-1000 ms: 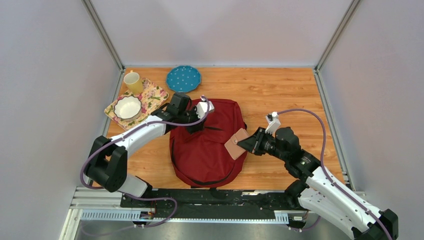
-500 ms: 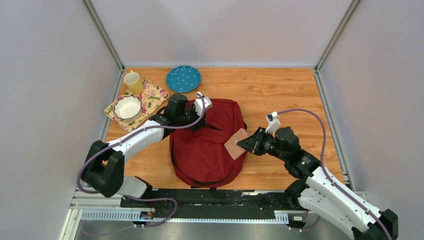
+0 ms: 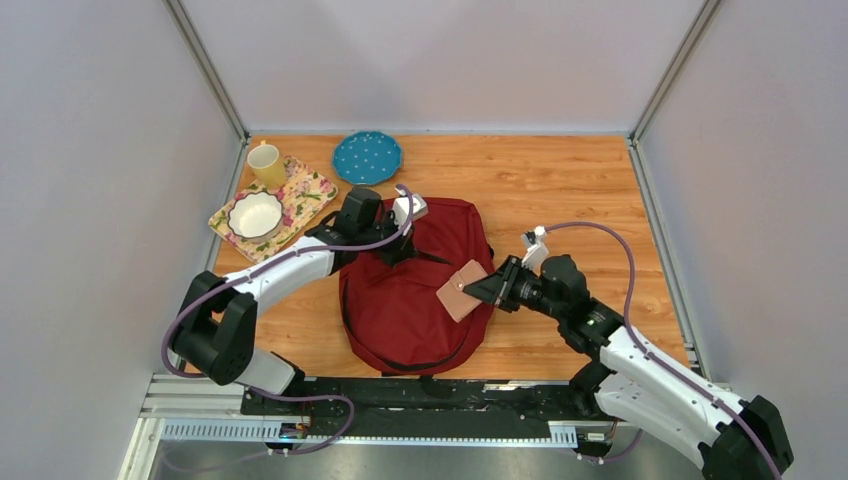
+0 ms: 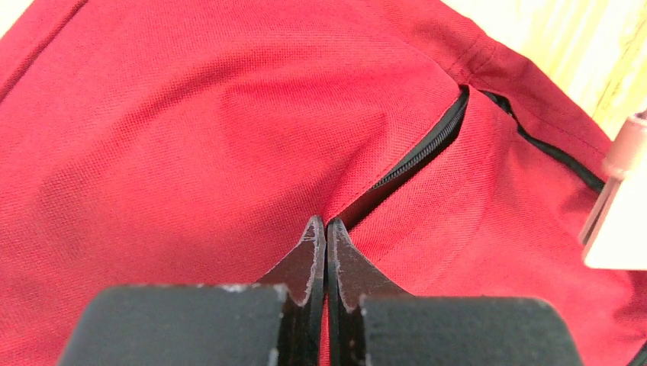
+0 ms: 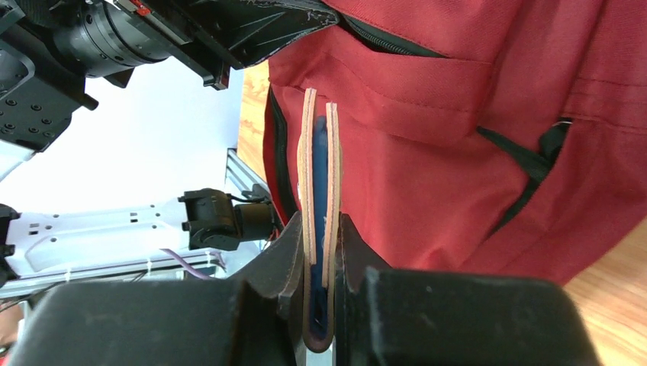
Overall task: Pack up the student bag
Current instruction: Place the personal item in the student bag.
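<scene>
The student bag [image 3: 410, 300], dark red, lies flat in the middle of the table. My left gripper [image 3: 397, 250] sits on its upper part, shut, pinching a fold of red fabric [image 4: 191, 130] just beside the open black zipper [image 4: 427, 149] of the front pocket. My right gripper [image 3: 487, 289] is shut on a flat tan wallet [image 3: 460, 290] with a blue inside [image 5: 319, 152], held edge-on over the bag's right side [image 5: 458, 152]. The wallet also shows as a pale blur [image 4: 622, 229] at the right of the left wrist view.
At the back left stand a yellow mug [image 3: 266, 164] and a white bowl [image 3: 255, 214] on a floral mat [image 3: 308, 192]. A blue dotted plate [image 3: 367, 157] lies behind the bag. Grey walls close in the table on three sides.
My left gripper has closed onto the bag's fabric by the zipper. My right arm has carried the wallet leftward, further over the bag.
</scene>
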Controlling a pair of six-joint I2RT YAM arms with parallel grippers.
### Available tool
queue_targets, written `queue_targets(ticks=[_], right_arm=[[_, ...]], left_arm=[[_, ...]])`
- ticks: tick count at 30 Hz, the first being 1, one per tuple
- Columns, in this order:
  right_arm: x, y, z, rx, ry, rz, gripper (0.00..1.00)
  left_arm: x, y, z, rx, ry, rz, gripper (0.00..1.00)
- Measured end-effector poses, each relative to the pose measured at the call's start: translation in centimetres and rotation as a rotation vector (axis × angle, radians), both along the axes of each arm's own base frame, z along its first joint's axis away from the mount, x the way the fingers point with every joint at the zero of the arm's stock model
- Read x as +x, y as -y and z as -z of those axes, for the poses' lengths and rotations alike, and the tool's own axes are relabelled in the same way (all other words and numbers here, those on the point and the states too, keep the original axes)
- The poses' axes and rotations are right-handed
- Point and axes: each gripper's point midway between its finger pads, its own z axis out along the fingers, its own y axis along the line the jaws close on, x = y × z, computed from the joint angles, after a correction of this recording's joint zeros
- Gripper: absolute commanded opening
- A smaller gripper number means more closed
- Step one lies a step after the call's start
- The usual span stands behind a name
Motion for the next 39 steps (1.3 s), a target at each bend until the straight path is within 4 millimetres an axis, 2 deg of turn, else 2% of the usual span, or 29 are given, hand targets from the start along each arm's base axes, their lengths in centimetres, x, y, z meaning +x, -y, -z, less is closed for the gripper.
queue_targets(ticks=[7,14,20,24,29,33,36,39], right_arm=[[0.3,-2.0,-0.1,0.088,-0.064,-0.049,0.00],[0.4,-3.8,0.1,0.150,-0.121,-0.105,0.00],[0.7,-5.2,1.5,0.168,-0.192,-0.139,0.00],[1.6,-6.8,2.1,0.198,-0.240,-0.166,0.00],[3.1,-8.6,1.8,0.259,-0.265,-0.193,0.00],[4.5,-8.9,1.7,0.331,-0.280,-0.191,0.00],[5.8,-8.5,1.9,0.377,-0.299,-0.167,0.00],[6.4,-7.7,2.0,0.406,-0.303,-0.148,0.00]], left_arm=[[-1.0,1.1,-0.7,-0.026,-0.055,-0.039,0.00],[-1.4,2.1,-2.6,-0.067,-0.068,-0.154,0.00],[-1.3,1.9,-3.4,-0.086,-0.094,-0.242,0.00],[-1.2,1.8,-3.9,-0.089,-0.112,-0.273,0.00],[-1.7,1.5,-4.2,-0.104,-0.133,-0.301,0.00],[-2.2,1.2,-5.1,-0.117,-0.121,-0.309,0.00],[-2.2,0.9,-5.5,-0.121,-0.111,-0.317,0.00],[-2.2,1.0,-5.6,-0.121,-0.111,-0.315,0.00]])
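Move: The right hand holds the personal item, a pink wallet. The student bag's front pocket opening lies about 7 cm ahead of that hand, 8 cm to its left and 4 cm below. The bag's middle is about 12 cm left, nearly level fore-and-aft and some 8 cm lower. From the left hand, which already pinches the pocket's edge, the opening runs off to its right, its middle about 4 cm away and 1 cm back; the wallet lies 10 cm right and 7 cm back. Still pinching the pocket's fabric edge, the left hand draws it up about 5.5 cm and a little back, turning counter-clockwise. The right hand keeps its grip on the wallet and swings it about 9 cm left, sinking slightly, then forward some 6 cm into the gap beneath the raised edge, rolling its left side up and tipping down, some 30 degrees in all. ##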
